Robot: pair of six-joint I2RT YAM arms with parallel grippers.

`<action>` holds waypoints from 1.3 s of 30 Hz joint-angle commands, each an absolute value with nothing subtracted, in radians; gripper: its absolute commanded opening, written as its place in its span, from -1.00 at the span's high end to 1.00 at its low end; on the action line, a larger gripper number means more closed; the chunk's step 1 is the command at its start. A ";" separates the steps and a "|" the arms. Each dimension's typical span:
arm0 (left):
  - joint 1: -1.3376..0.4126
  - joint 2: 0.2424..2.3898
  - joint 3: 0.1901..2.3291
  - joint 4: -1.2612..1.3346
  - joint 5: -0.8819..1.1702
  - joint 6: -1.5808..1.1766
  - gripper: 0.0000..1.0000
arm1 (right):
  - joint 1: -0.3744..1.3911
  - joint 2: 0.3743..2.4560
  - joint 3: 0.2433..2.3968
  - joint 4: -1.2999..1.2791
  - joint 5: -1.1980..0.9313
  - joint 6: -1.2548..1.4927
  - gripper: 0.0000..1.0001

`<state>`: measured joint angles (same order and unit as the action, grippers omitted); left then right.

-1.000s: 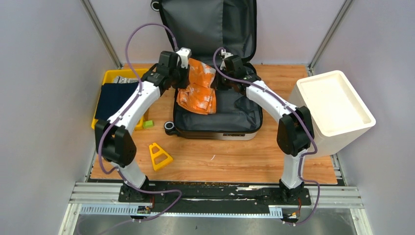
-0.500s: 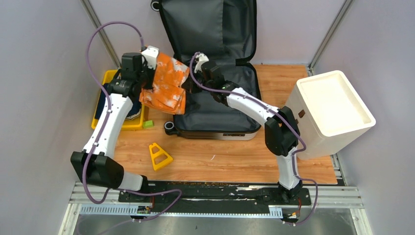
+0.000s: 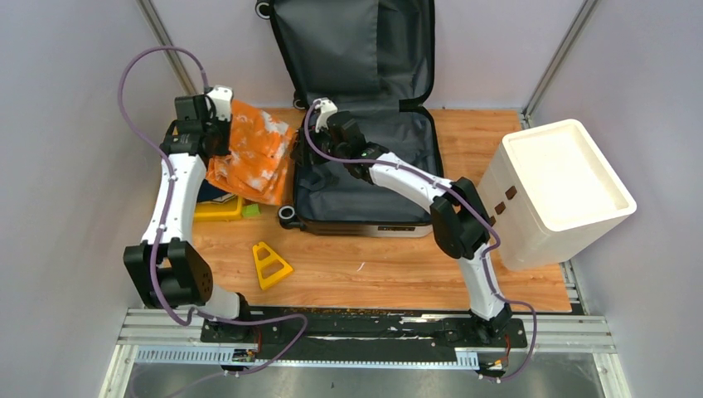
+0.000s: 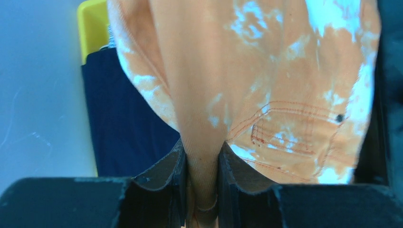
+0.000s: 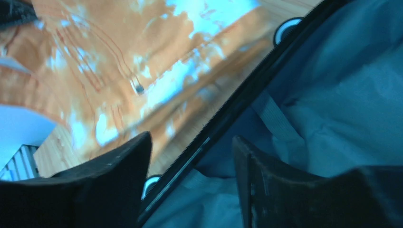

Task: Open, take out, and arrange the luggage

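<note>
The luggage lies open on the table, its lid standing against the back wall and its dark grey lining showing. My left gripper is shut on a fold of an orange and white garment, seen close in the left wrist view. The garment hangs to the left of the luggage, over the yellow tray. Over the luggage's left rim my right gripper stands open, nothing between its fingers, with the garment just beyond it.
A folded navy cloth lies in the yellow tray. A small green block and a yellow wedge-shaped piece sit on the wood in front. A white rectangular bin stands at the right edge.
My left arm has swung left, carrying the orange garment out of the luggage to above the yellow tray. My right gripper followed to the left rim, let go of the garment and opened.
</note>
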<state>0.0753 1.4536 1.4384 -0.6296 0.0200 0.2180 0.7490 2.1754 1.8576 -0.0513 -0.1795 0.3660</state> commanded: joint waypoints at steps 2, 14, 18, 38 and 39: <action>0.219 1.495 1.471 -0.403 -0.010 0.294 1.00 | 0.734 1.997 1.723 -0.053 -0.155 0.237 -0.56; 0.316 1.617 1.522 -0.374 -0.046 0.340 1.00 | 0.673 1.712 1.380 -0.012 -0.121 0.183 -1.00; 0.315 1.599 1.557 -0.365 -0.077 0.338 1.00 | 0.668 1.709 1.401 -0.009 -0.151 0.189 -1.00; 0.321 1.669 1.562 -0.352 -0.302 0.410 0.71 | 0.666 1.715 1.425 -0.032 -0.235 0.198 -1.00; 0.321 1.679 1.558 -0.351 -0.321 0.408 0.42 | 0.665 1.716 1.426 -0.034 -0.235 0.198 -1.00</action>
<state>0.3042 1.6444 1.5146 -0.4660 -0.2089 0.3714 0.6643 1.7401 1.3926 -0.0555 -0.2100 0.1989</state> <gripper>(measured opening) 0.298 0.998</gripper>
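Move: From the left gripper, which holds the orange garment, the middle of the yellow bin lies about 8 cm left, 4 cm back and 20 cm below; the navy cloth is in it. The green block sits some 5 cm to the gripper's right and 16 cm back, at table height. From the right gripper the bin's middle is roughly 29 cm left, 4 cm back; the open suitcase's middle is about 18 cm right, 3 cm back. Swing the left gripper about 15 cm left, keeping its pinch on the orange garment's edge; dip some 5 cm over the yellow bin, then come most of the way back up while easing farther left, turning counter-clockwise and raising the hand's left side. Meanwhile spread the already freed right fingers fully and draw that hand right and a little back over the suitcase, then wait. ##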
